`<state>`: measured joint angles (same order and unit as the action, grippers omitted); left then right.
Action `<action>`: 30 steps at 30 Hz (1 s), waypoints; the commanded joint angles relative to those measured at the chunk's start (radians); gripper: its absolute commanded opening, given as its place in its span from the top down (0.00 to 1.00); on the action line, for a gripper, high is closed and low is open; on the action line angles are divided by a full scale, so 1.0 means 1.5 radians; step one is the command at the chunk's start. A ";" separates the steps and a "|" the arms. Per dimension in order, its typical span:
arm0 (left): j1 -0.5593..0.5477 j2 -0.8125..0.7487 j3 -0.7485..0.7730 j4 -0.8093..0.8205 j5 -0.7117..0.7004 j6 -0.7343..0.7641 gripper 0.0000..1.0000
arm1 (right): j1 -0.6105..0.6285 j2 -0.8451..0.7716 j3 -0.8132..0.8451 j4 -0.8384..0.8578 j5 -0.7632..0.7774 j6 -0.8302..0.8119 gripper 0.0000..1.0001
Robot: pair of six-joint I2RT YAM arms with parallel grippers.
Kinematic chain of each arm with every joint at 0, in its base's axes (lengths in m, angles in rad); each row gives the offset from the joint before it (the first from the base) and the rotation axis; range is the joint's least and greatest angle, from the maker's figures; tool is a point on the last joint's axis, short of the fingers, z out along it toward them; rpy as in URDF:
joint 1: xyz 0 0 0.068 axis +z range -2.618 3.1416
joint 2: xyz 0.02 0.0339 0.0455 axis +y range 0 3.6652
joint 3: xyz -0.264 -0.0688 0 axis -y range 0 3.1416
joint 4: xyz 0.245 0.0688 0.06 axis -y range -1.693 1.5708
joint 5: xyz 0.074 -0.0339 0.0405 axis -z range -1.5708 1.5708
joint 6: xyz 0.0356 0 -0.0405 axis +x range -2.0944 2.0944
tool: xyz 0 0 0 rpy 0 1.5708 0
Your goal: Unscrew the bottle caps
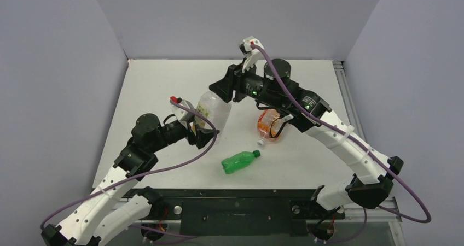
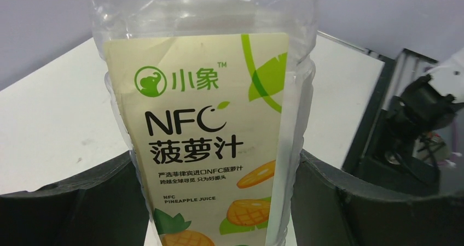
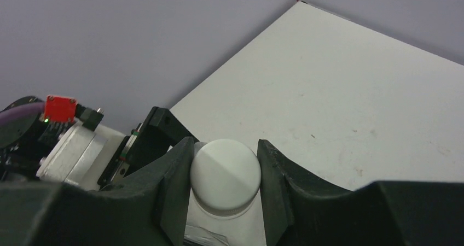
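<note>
The clear bottle (image 1: 214,110) with a pineapple-juice label is held off the table, tilted. My left gripper (image 1: 203,128) is shut on its body; in the left wrist view the label (image 2: 210,136) fills the gap between both fingers (image 2: 361,202). My right gripper (image 1: 218,91) is shut on that bottle's white cap (image 3: 225,174), one pad pressing each side. The orange bottle (image 1: 271,123) lies on the table under the right arm, with its white cap (image 1: 261,142) pointing toward me. The green bottle (image 1: 239,162) lies near the front, its green cap (image 1: 257,153) at the right end.
Purple walls close in the white table (image 1: 164,82) on three sides. A black rail (image 1: 235,202) runs along the near edge between the arm bases. The right arm's purple cable (image 1: 355,142) loops over the table's right side.
</note>
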<state>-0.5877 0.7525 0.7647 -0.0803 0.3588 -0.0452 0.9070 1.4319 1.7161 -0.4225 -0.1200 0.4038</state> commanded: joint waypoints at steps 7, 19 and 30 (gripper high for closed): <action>0.028 0.002 0.070 0.007 0.284 -0.123 1.00 | -0.058 -0.077 0.001 0.005 -0.303 -0.090 0.96; 0.042 0.025 0.078 0.004 0.387 -0.151 1.00 | -0.109 -0.108 0.011 0.000 -0.398 -0.081 0.94; 0.179 0.020 0.056 -0.013 0.242 -0.139 1.00 | -0.191 -0.042 0.000 -0.109 0.019 -0.018 0.96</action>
<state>-0.4465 0.7872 0.8322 -0.1337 0.7876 -0.2405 0.6750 1.3453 1.7576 -0.5213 -0.3756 0.3225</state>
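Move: The white cap sits between the right fingers, still over the juice bottle's neck; from the left hand, which grips the bottle, it is roughly 13 cm higher, 2 cm farther out and 3 cm to the right. From the right hand the bottle's middle is about 13 cm below, 2 cm back and 2 cm left. Down on the table, some 38 cm below the right hand, the green bottle lies about 5 cm back and 10 cm right, the orange bottle about 12 cm ahead and 23 cm right. The cap, kept pinched in the right fingers, first goes back about 7 cm, right and up 5 cm each, turning counter-clockwise, and comes off the neck; then the right hand swings forward and farther right, away from the bottle, turning back and sinking slightly. The left hand keeps its grip, carrying the bottle back 8 cm while turning some 30 degrees clockwise, then forward about half that way. ##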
